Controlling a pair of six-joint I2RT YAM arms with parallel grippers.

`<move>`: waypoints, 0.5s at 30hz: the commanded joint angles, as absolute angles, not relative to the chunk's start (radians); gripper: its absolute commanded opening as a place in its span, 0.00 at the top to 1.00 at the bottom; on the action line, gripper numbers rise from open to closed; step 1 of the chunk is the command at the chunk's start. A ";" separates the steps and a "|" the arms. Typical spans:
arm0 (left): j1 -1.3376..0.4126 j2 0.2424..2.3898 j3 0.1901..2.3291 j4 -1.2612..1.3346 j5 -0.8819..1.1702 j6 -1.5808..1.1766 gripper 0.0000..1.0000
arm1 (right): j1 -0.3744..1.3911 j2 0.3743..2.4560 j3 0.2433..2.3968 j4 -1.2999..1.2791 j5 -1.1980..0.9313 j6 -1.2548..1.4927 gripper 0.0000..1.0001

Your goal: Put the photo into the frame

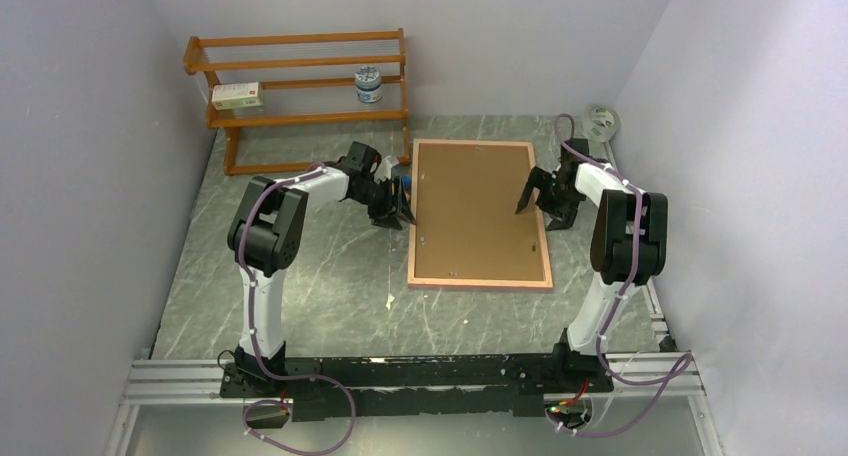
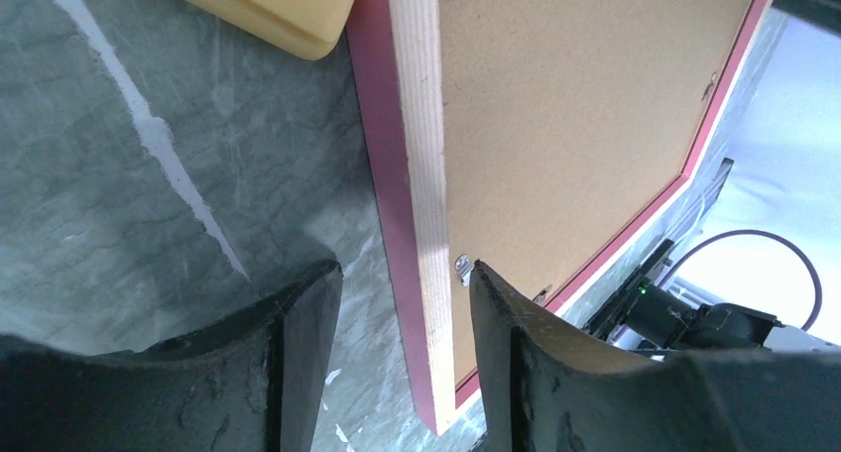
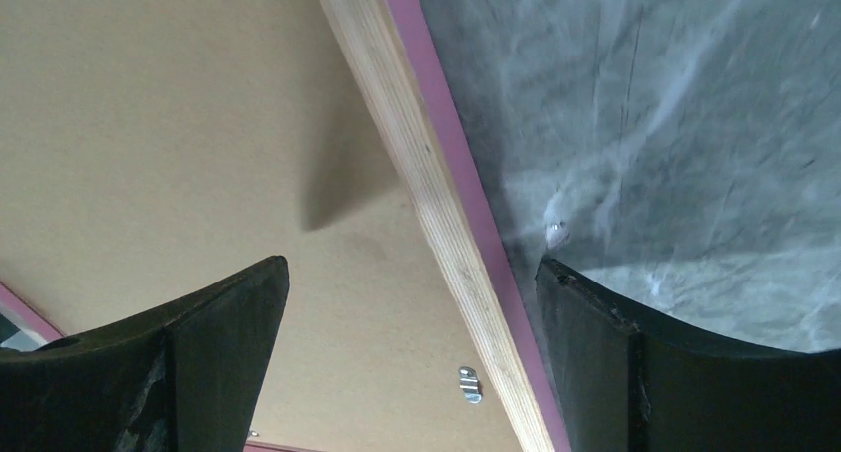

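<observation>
The frame [image 1: 478, 282] lies back side up in the middle of the table, its narrow pink border around a brown backing sheet [image 1: 475, 211]. The photo is hidden. My left gripper [image 1: 398, 214] is at the frame's left edge. In the left wrist view its fingers [image 2: 405, 266] stand open on either side of the pale wood and pink edge [image 2: 417, 125], with a gap on the outer side. My right gripper [image 1: 540, 204] hovers over the right edge, wide open [image 3: 413, 264], one finger above the backing [image 3: 179, 125], the other above the table. A small metal clip [image 3: 469, 384] sits on the backing.
An orange wooden shelf rack [image 1: 300, 86] stands at the back left with a small box [image 1: 238, 96] and a jar [image 1: 368, 84] on it. A roll of tape [image 1: 600, 121] lies at the back right. A yellow block [image 2: 268, 6] rests beside the frame's left edge. Walls close in on three sides.
</observation>
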State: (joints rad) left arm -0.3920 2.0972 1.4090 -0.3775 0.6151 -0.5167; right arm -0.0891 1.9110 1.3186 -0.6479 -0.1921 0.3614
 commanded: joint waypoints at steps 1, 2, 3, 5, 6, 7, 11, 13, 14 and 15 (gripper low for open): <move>-0.405 2.158 1.427 -0.395 0.612 -0.502 0.45 | -0.089 1.804 1.228 -0.551 -0.216 0.443 0.02; -0.410 2.164 1.431 -0.400 0.610 -0.502 0.47 | -0.089 1.785 1.202 -0.538 -0.228 0.457 0.03; -0.413 2.168 1.436 -0.406 0.606 -0.500 0.49 | -0.088 1.767 1.178 -0.529 -0.241 0.470 0.04; -0.426 2.171 1.445 -0.414 0.595 -0.499 0.54 | -0.086 1.720 1.130 -0.515 -0.264 0.491 0.09; -0.432 2.171 1.448 -0.416 0.587 -0.496 0.57 | -0.084 1.700 1.109 -0.513 -0.271 0.501 0.10; -0.439 2.171 1.451 -0.422 0.576 -0.492 0.60 | -0.082 1.679 1.084 -0.508 -0.278 0.508 0.12; -0.468 2.168 1.450 -0.443 0.536 -0.486 0.74 | -0.074 1.585 0.993 -0.502 -0.299 0.540 0.21; -0.480 2.169 1.450 -0.453 0.533 -0.486 0.85 | -0.071 1.535 0.948 -0.501 -0.309 0.556 0.25; -0.487 2.169 1.448 -0.459 0.529 -0.490 0.90 | -0.070 1.510 0.928 -0.502 -0.313 0.563 0.27; -0.495 2.168 1.442 -0.461 0.525 -0.491 0.94 | -0.068 1.482 0.904 -0.499 -0.318 0.570 0.28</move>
State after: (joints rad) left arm -0.4297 2.1361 1.4590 -0.4168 0.5964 -0.5167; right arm -0.0883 1.5848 0.9691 -0.5156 -0.2443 0.5034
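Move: The photo frame's left rail sits about 2 cm to the left hand's right and 1 cm below, with the yellow block some 5 cm ahead along the rail, 2 cm below. From the right hand, the small metal clip on the backing board is about 6 cm back, 1 cm right and 2 cm below; the board's middle is 12 cm left, 1 cm ahead, and the right rail's middle 1 cm right, 1 cm ahead. The frame's left rail is pinched as the left hand eases right and slightly down onto it, about 1.5 cm, its half-open fingers closing from both sides. Meanwhile the wide-open right hand draws back about 6 cm along the right rail towards the metal clip, dipping a touch before rising and drifting left, with its fingers closing partway. ##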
